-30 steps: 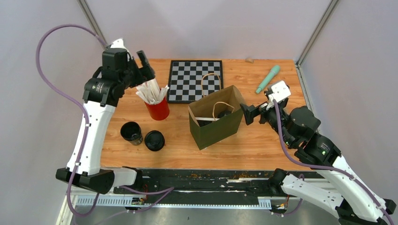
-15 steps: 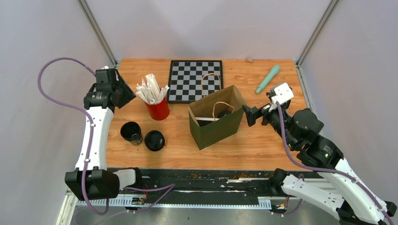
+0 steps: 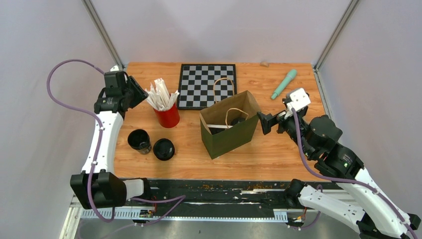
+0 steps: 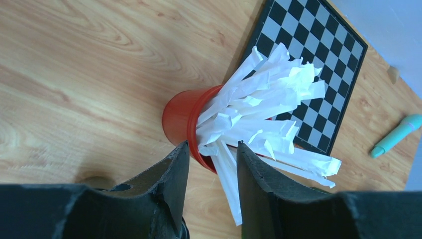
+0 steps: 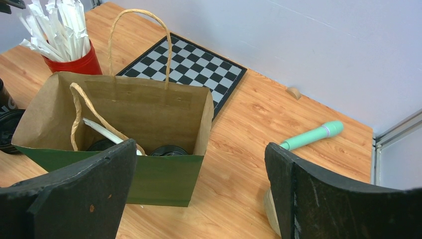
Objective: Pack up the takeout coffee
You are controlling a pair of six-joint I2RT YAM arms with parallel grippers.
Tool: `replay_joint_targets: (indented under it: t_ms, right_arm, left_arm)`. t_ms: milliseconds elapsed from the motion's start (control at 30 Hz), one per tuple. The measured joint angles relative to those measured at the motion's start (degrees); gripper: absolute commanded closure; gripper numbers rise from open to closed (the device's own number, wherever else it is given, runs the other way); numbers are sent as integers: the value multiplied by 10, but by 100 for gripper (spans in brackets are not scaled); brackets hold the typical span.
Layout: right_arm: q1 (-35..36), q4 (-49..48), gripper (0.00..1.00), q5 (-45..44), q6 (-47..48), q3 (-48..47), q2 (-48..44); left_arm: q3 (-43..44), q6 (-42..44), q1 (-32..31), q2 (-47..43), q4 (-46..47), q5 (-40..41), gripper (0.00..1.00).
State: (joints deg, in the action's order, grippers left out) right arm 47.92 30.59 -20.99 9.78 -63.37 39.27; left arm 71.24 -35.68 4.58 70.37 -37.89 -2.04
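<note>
One open takeout coffee cup, dark, with a black lid beside it, stands on the table at the front left (image 3: 139, 140) (image 3: 163, 149). Black lids of two more (image 5: 169, 149) (image 5: 102, 145) show inside the open paper bag (image 3: 229, 130), beside a white straw (image 5: 107, 131). My left gripper (image 3: 141, 95) (image 4: 213, 145) hovers at the red cup of wrapped straws (image 4: 180, 118). Its jaws are narrowed but apart, and one straw (image 4: 226, 181) pokes loosely between them. My right gripper (image 3: 263, 122) (image 5: 200, 149) stands wide open just right of the bag, holding nothing.
A chessboard (image 3: 206, 85) lies behind the bag, under one bag handle (image 3: 223, 87). A teal pen-like tool (image 3: 284, 83) rests at the back right. A small wooden piece (image 3: 264, 63) sits at the far edge. Grey walls close in on both sides.
My left arm dropped from above the straws to the left of the red cup, its jaws narrowing, then edged toward the cup. The right gripper shifted slightly away from the bag.
</note>
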Motion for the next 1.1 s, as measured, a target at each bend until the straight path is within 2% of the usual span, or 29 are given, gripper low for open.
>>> replay_joint_targets:
  t_ms: [467,600,700,767,1100]
  right_arm:
    - [0,0,0,-8,7,0,0]
    - [0,0,0,-9,7,0,0]
    - [0,0,0,-9,7,0,1]
    - [0,0,0,-9,8,0,3]
    - [0,1,0,-10,3,0,18]
  left_arm:
    - [-26,0,0,14,21,-14,63]
    - [-27,1,0,14,23,-14,78]
    - [-26,5,0,14,24,-14,95]
    - [-24,11,0,14,21,-13,100]
    - [73,53,0,2,-100,3,100]
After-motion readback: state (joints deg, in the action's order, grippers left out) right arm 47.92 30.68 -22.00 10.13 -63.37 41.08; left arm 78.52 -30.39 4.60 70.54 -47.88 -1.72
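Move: The left-leaning straw's free end is almost between the left hand's half-open fingers, about 1 cm ahead and 2 cm below. The red cup's middle is some 5 cm right, 2 cm ahead and 13 cm below that hand; the open black cup stands roughly 11 cm back and 6 cm left, the black lid about 12 cm back and 3 cm right, both well below. From the right hand, the straw end is around 40 cm left, 16 cm ahead and 12 cm lower. Down first: the left hand eases about 2 cm lower onto the straw end sticking out of the red cup, its half-open fingers narrowing a little. It holds there while the fingers shut fully, pinching the end of one straw, then draws up about 4 cm and back towards the base some 2.5 cm, the pull quickening. ##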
